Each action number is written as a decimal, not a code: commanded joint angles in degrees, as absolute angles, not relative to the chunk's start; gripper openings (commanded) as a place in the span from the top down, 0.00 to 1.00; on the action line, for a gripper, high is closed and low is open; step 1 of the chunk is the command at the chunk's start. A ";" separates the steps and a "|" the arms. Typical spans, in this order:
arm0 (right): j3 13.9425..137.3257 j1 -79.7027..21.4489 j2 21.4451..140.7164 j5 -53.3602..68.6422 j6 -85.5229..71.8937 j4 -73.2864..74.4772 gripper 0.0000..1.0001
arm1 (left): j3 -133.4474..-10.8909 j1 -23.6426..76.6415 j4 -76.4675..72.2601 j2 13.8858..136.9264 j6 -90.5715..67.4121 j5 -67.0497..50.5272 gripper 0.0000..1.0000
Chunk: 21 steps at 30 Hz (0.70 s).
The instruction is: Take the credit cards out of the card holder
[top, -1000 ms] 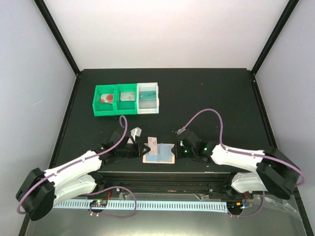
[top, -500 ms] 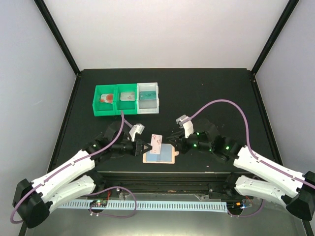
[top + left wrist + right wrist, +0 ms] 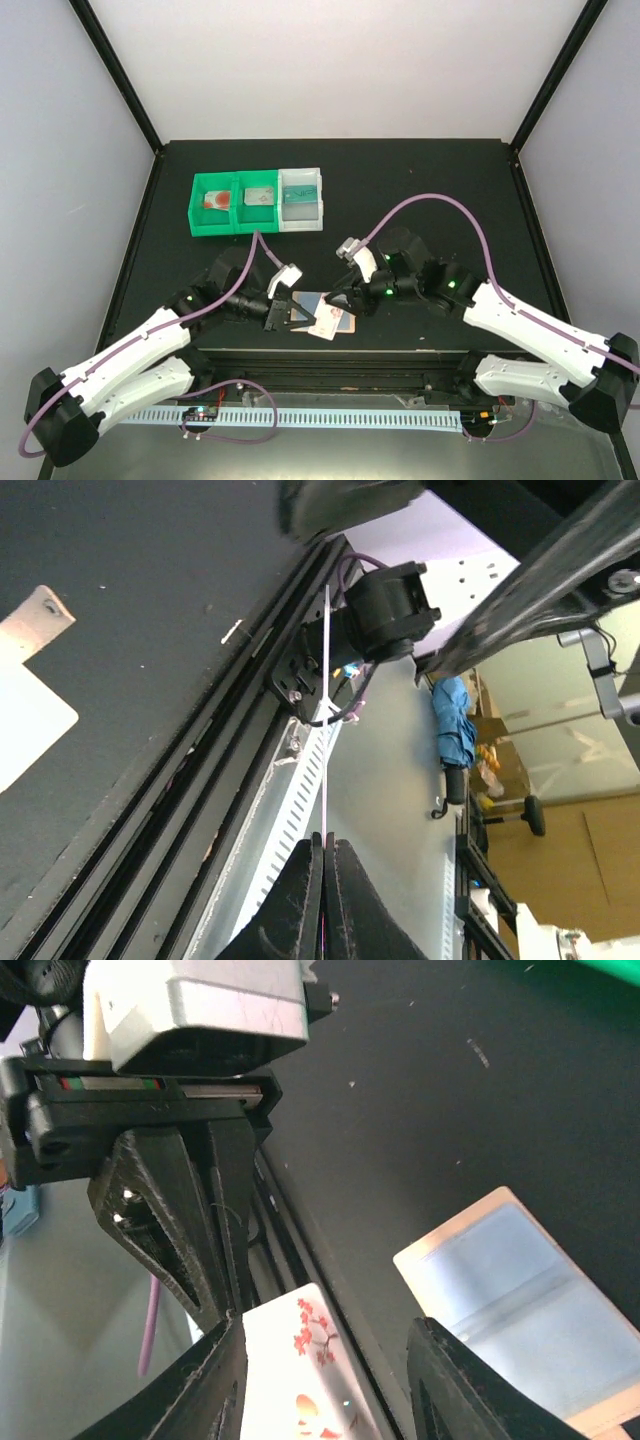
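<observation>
The card holder [image 3: 309,300] lies open on the black table near the front edge, its blue-grey pockets [image 3: 530,1300] facing up. My left gripper [image 3: 290,313] is shut on a white credit card with red blossoms [image 3: 325,322], held well above the holder. In the left wrist view that card [image 3: 325,710] shows edge-on as a thin line rising from the left gripper [image 3: 325,855]. My right gripper [image 3: 338,297] is open, and the card [image 3: 300,1370] sits between its two spread fingers [image 3: 215,1385]; I cannot tell whether they touch it.
At the back left stand two green bins [image 3: 228,222] and a white bin [image 3: 302,222], each with a card inside. A black rail [image 3: 330,358] runs along the table's front edge, right in front of the holder.
The left gripper turned and carried the card higher, over the holder. The right arm swung left to the card and its jaws opened wider around it.
</observation>
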State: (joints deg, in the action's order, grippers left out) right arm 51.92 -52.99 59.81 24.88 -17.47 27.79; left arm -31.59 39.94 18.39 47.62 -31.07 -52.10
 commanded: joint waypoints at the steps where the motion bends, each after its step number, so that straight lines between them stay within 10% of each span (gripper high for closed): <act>1: 53.95 -52.78 62.51 30.72 -14.88 29.56 0.56 | -31.01 40.51 15.26 46.35 -29.25 -56.28 0.98; 10: 51.36 -51.04 63.46 43.16 -17.84 22.37 0.98 | -30.79 40.55 15.46 46.52 -26.89 -54.93 0.98; 14: 48.21 -50.02 61.05 46.75 -22.21 15.89 0.99 | -32.74 40.17 19.51 45.37 -26.41 -46.94 0.96; 21: 48.29 -49.79 62.69 46.18 -28.45 11.35 0.99 | -31.90 36.58 19.38 35.00 -36.59 -32.25 0.62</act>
State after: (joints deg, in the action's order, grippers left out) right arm 47.77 -49.82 62.13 42.83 -23.44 16.38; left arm -30.26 38.83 19.97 40.58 -29.98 -43.33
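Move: The left hand is pinching the card at its edge, with the card's middle about 3 cm to its right and level with it. The same middle lies from the open right hand some 4 cm back, 2 cm to its left and 3 cm lower. The card holder lies flat on the table, about 7 cm ahead, 2 cm to the right and 16 cm below the left hand. The right hand eases about 2 cm back and a little left, dipping about 1 cm as its open fingers shut on the card's forward end beside the left hand's grip, then rises again by about 2 cm while tilting some 15 degrees. The left hand keeps its pinch and drifts about 1 cm back until the right fingers are shut, then opens partway, lets go of the card and starts off forward and to the left by nearly 3 cm. ##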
